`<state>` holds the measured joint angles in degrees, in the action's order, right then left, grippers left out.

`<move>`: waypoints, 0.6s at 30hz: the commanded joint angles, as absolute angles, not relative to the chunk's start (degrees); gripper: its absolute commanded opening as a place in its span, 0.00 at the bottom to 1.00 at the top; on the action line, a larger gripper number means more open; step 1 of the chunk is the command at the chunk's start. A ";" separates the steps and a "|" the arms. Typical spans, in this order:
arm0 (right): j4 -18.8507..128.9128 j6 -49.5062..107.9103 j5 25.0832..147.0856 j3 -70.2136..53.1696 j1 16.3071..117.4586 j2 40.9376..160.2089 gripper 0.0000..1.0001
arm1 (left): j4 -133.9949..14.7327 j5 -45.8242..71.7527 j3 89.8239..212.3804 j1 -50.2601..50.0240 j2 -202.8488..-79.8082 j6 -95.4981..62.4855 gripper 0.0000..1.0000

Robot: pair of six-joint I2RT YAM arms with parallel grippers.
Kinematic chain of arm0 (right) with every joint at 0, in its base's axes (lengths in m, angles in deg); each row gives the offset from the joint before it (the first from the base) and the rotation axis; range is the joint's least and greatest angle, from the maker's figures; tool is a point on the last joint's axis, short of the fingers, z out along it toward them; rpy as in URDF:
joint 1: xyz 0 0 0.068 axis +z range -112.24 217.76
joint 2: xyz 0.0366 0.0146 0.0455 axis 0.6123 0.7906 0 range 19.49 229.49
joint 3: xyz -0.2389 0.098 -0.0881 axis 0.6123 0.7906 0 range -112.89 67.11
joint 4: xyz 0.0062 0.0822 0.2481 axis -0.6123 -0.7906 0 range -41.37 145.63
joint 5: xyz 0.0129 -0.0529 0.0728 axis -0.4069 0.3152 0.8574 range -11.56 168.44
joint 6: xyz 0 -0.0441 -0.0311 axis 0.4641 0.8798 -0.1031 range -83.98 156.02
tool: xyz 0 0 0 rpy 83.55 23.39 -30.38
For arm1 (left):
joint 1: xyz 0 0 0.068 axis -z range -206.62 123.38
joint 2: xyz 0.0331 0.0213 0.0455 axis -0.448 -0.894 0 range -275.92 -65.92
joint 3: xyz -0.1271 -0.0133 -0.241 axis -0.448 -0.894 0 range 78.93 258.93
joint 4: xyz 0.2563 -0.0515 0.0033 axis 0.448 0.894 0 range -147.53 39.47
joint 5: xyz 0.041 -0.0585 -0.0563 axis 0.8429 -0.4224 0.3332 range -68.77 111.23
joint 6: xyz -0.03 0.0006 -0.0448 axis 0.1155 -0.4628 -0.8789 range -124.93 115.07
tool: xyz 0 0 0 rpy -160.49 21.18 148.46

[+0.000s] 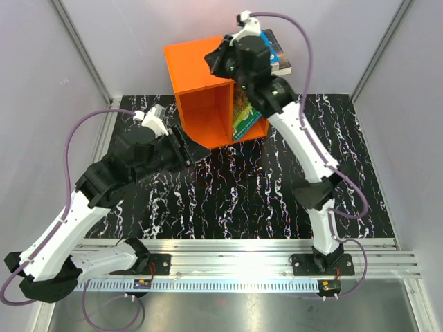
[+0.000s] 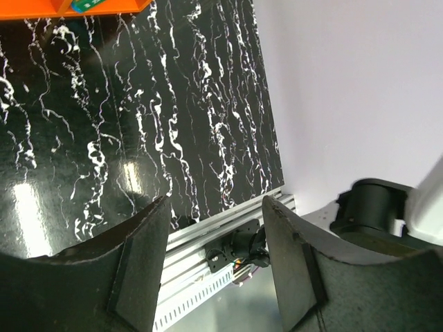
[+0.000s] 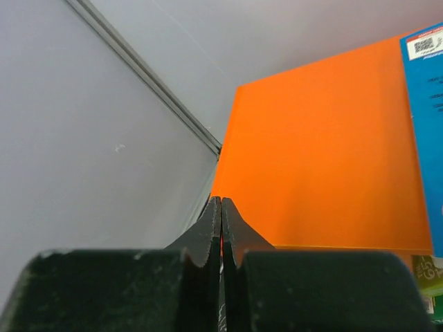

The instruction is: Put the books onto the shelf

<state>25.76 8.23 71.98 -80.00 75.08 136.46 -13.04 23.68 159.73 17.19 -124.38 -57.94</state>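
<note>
The orange shelf [image 1: 197, 86] stands at the back of the table. A bright blue book [image 1: 280, 61] lies on its top at the right, and shows at the right edge of the right wrist view as the blue book [image 3: 423, 104] on the shelf's top [image 3: 325, 152]. A green and blue illustrated book [image 1: 246, 116] leans in the shelf's open compartment. My right gripper [image 1: 214, 63] hovers over the shelf top, shut with nothing in it [image 3: 221, 204]. My left gripper [image 1: 194, 151] is held high beside the shelf's front left corner, open and empty [image 2: 214, 206].
The black marbled tabletop [image 1: 228, 200] spreads in front of the shelf. An aluminium rail [image 1: 242, 252] with both arm bases runs along the near edge. Pale walls close in on the left, right and back. The shelf's lower edge [image 2: 41, 8] shows at the left wrist view's top.
</note>
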 commanded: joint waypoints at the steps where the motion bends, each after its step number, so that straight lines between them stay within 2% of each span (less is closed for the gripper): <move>1: 24.43 11.40 61.50 -87.37 76.42 142.86 0.01 | -12.97 25.18 158.92 16.98 -120.60 -59.15 0.57; 11: 33.29 23.26 40.76 -90.47 80.11 151.23 0.01 | -2.60 30.36 159.09 17.06 -114.27 -61.35 0.57; 18: 38.39 31.26 32.84 -89.78 80.56 154.40 0.00 | 2.32 34.05 159.27 16.98 -111.10 -62.49 0.58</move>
<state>31.97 25.82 40.45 -88.50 80.10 154.27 0.71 30.48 158.59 17.19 -112.18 -61.55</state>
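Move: The right hand, fingers shut, hangs above the shelf's front; the blue book on the shelf top lies about 14 cm ahead, 10 cm to its right and 12 cm below. The dark book beneath it is some 13 cm ahead, 12 cm right and 14 cm down, while the shelf top's middle is roughly 11 cm straight ahead and 16 cm down. From the left hand the blue book is about 40 cm ahead, 11 cm right, nearly level. The right hand sinks about 10 cm and reaches some 8 cm forward over the bare orange top, towards the blue book's left side, fingers staying shut and short of the book, while the wrist turns some 25 degrees clockwise to point nearly straight ahead and rolls with its left side dipping. The left hand, empty and still part open, draws left and somewhat back, away from the shelf. ##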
